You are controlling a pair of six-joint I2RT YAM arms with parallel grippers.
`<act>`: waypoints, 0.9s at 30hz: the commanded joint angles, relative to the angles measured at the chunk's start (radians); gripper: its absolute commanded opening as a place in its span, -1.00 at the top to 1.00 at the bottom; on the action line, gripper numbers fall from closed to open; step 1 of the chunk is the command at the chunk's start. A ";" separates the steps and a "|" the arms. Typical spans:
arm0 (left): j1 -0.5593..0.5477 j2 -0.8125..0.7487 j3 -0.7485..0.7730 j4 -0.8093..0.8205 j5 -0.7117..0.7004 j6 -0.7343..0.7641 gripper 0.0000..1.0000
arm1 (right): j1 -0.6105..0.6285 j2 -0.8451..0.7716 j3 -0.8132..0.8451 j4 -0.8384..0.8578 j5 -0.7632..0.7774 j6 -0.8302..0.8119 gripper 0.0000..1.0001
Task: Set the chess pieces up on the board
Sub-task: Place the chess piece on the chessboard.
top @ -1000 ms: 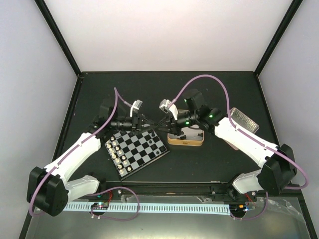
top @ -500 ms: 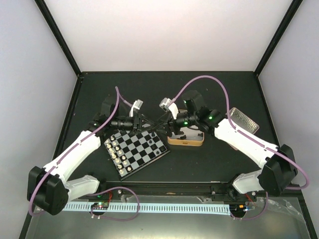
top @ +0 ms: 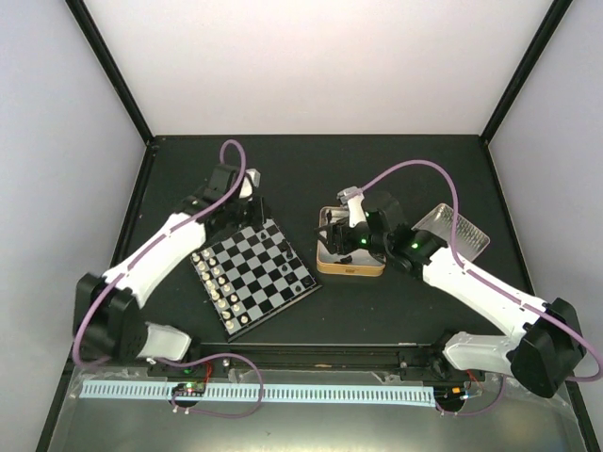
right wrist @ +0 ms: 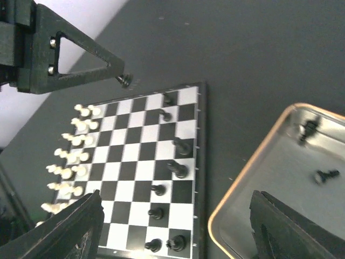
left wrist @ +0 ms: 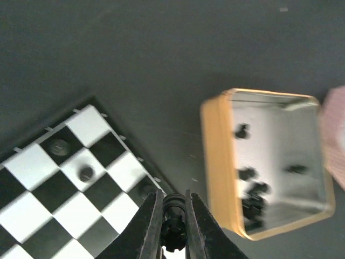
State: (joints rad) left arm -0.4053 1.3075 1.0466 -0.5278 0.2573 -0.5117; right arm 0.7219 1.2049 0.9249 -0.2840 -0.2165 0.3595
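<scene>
The board (top: 259, 273) lies left of centre, with cream pieces (right wrist: 70, 156) along its left side and several black chess pieces (right wrist: 178, 170) along its right side. My left gripper (top: 254, 202) hovers over the board's far corner, shut on a black chess piece (left wrist: 174, 232). The right wrist view shows it too, the left gripper (right wrist: 125, 81) pinching that piece above the board (right wrist: 124, 178). My right gripper (right wrist: 175, 197) stands wide open and empty over the gold-rimmed tin (right wrist: 211, 224). More black pieces (left wrist: 253, 194) lie in the tin (left wrist: 215, 162).
The tin (top: 350, 269) sits just right of the board. Its silver lid (top: 452, 229) lies further right, behind the right arm. White walls (top: 141, 188) edge the dark table, and a rail runs along its near side.
The two grippers, which met over the board's far right edge, have parted. The right one opened and drew back over the tin. The left one swung left to the far corner.
</scene>
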 commanded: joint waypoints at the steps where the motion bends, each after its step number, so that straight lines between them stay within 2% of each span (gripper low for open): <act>1: -0.006 0.175 0.108 -0.084 -0.246 0.107 0.97 | -0.003 -0.007 -0.035 0.012 0.189 0.126 -0.50; 7: -0.005 0.361 0.215 -0.074 -0.297 0.144 0.97 | -0.009 0.002 -0.050 -0.017 0.346 0.176 -0.49; 14: -0.004 0.513 0.301 -0.071 -0.310 0.165 0.97 | -0.019 0.042 -0.045 -0.048 0.400 0.190 -0.51; 27: -0.004 0.588 0.271 -0.036 -0.322 0.148 0.97 | -0.024 0.114 -0.001 -0.087 0.417 0.190 -0.51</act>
State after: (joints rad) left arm -0.4065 1.8755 1.3140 -0.5785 -0.0380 -0.3660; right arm 0.7044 1.3109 0.8860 -0.3603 0.1604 0.5419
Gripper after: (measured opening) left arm 0.100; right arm 0.754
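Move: The empty corner square at the board's far tip lies about 9 cm ahead of my left hand, 2 cm left and 16 cm down. A pawn stands 2 cm left of the square and 1 cm nearer; another, 1 cm left and 3 cm nearer. For my right hand, a lying black piece in the box is some 8 cm ahead, 3 cm right, 19 cm down. The piece cluster is 2 cm nearer; a small pawn lies 5 cm beyond that piece, 1 cm left. I carry the black piece, still pinched in my left fingers, forward about 8 cm and down 13 towards the far corner square, finishing straight down as the wrist tips my fingers steeper. Meanwhile my empty right hand, fingers kept wide, swings right and a little forward, turning some 25 degrees clockwise, then sinks towards the box. ##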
